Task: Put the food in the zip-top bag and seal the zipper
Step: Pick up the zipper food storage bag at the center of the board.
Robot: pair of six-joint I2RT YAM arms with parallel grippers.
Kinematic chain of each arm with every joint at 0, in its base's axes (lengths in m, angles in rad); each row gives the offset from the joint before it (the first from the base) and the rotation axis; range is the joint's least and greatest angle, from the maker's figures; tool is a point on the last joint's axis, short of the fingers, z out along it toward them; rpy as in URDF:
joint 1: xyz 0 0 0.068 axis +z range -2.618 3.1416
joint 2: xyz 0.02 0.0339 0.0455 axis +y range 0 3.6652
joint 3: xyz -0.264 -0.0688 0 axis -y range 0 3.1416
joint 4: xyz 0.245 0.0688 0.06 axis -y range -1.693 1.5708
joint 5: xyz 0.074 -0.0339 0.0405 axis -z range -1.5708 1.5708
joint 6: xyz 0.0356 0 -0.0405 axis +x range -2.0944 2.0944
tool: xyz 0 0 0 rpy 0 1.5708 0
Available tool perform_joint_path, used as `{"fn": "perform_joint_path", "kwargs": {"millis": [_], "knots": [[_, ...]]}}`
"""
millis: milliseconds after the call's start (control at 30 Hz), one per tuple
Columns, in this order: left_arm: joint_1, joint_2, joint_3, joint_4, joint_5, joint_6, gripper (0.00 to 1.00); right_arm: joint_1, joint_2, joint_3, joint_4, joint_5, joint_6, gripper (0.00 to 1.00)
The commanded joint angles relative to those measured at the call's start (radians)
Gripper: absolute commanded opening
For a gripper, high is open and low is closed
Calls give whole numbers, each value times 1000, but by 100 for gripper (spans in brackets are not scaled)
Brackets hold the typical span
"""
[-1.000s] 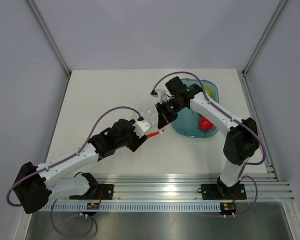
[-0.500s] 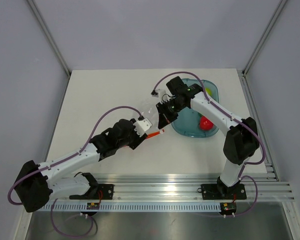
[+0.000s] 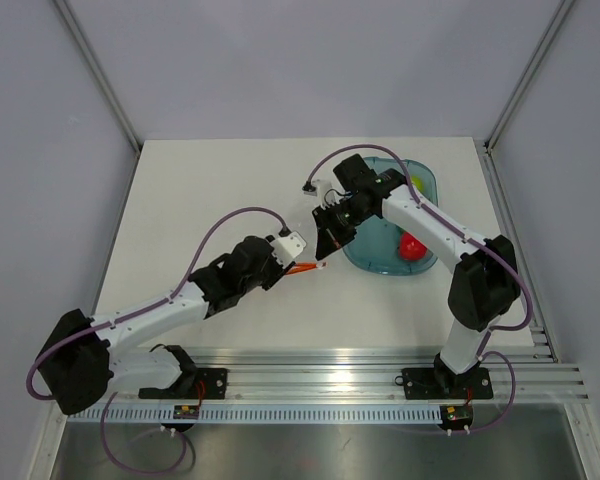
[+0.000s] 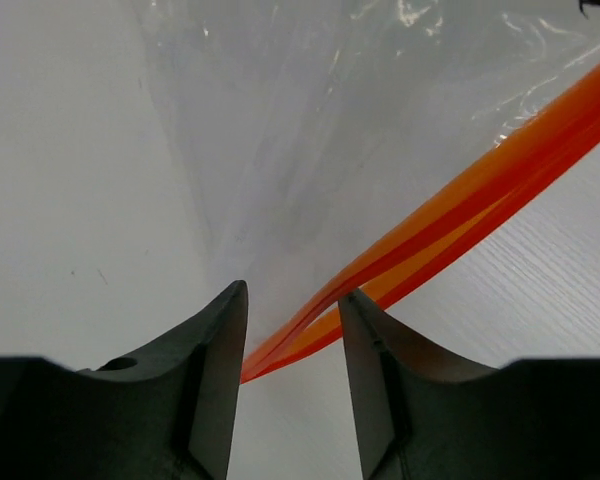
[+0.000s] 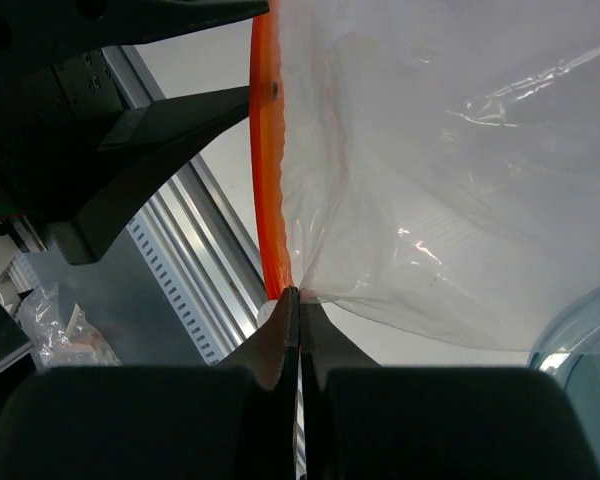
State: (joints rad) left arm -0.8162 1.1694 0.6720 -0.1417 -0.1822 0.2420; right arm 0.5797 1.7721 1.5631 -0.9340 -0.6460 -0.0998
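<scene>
The clear zip-top bag (image 5: 450, 170) hangs between my two grippers left of the tray, its orange zipper (image 3: 306, 267) along the lower edge. My right gripper (image 5: 298, 292) is shut on the bag's corner where the zipper (image 5: 268, 150) ends. My left gripper (image 4: 294, 292) is open. The other end of the zipper (image 4: 460, 205) lies between its fingers and brushes the right one. From above, my left gripper (image 3: 283, 266) is at the strip's left end and my right gripper (image 3: 326, 248) at its right end. A red fruit (image 3: 410, 247) and a green fruit (image 3: 417, 185) lie in the tray.
The translucent teal oval tray (image 3: 380, 240) stands right of the bag, under my right arm. An aluminium rail (image 3: 380, 375) runs along the table's near edge. Grey walls close in the table's far, left and right sides.
My left gripper's jaws have narrowed around the zipper's end and its wrist has shifted slightly toward the table's far side. My right gripper stays shut on the bag and has hardly moved.
</scene>
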Motion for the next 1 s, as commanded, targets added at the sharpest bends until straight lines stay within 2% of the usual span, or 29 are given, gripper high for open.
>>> {"fn": "perform_joint_path", "kwargs": {"millis": [0,33,67,133,167,233,267,300,333,367,400,467,500,567,600,733,833,967], "knots": [[8,31,40,109,-69,20,41,-6,-42,2,20,-46,-11,0],[11,41,43,114,-82,20,37,-6,-42,0,18,-46,-14,0],[14,50,46,119,-100,20,25,-7,-43,0,15,-47,-15,0],[23,72,58,120,-118,3,12,-12,-48,-1,15,-57,-23,0],[26,76,67,113,-128,0,0,-15,-49,-3,21,-46,-21,0],[31,85,107,64,-123,-29,0,-33,-60,-15,55,-8,23,2],[32,87,124,44,-126,-50,0,-43,-75,-17,93,8,40,18],[49,88,150,-32,-157,-157,0,-53,-86,-23,119,75,93,52],[66,105,194,-95,-158,-221,0,-66,-111,-24,148,101,144,74],[89,121,287,-166,-110,-289,0,-66,-123,-25,203,156,176,88],[126,137,343,-299,-73,-375,0,-66,-140,-40,242,172,266,97],[137,191,458,-402,-24,-429,0,-66,-206,-86,393,259,380,99],[137,203,484,-464,-13,-475,0,-66,-235,-142,437,311,502,99],[137,220,523,-504,0,-533,0,-66,-305,-181,492,377,564,99],[137,226,550,-521,54,-570,0,-66,-324,-204,497,417,596,100],[137,222,592,-539,3,-661,0,-28,-413,-274,506,491,624,99],[140,280,681,-625,20,-696,0,48,-436,-316,483,581,641,100],[140,322,721,-665,64,-710,0,112,-407,-345,557,600,672,99]]}}
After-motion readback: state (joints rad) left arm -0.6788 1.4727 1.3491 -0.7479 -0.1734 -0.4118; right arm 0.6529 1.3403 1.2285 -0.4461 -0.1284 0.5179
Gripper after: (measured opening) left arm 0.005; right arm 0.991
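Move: The left hand has its half-open fingers around the bag's orange zipper, which slants between them about 2 cm ahead at fingertip height. From the shut right hand, which already pinches the zipper's right end, that spot is some 5 cm left, 2 cm ahead and 4 cm lower. The teal bin's middle lies roughly 15 cm right of the right hand, 9 cm ahead and 12 cm below; the red fruit in it is about 19 cm right and 3 cm ahead. The left fingers pinch the bag's zipper edge after easing about 2 cm forward, then lift it some 7 cm while turning about 30 degrees counter-clockwise and tipping down. Once that grip is shut, the right hand lets go of its end, opens wide and swings forward and up nearly 9 cm, turning some 40 degrees clockwise, then draws back and sinks slightly, staying open right of the bag. ##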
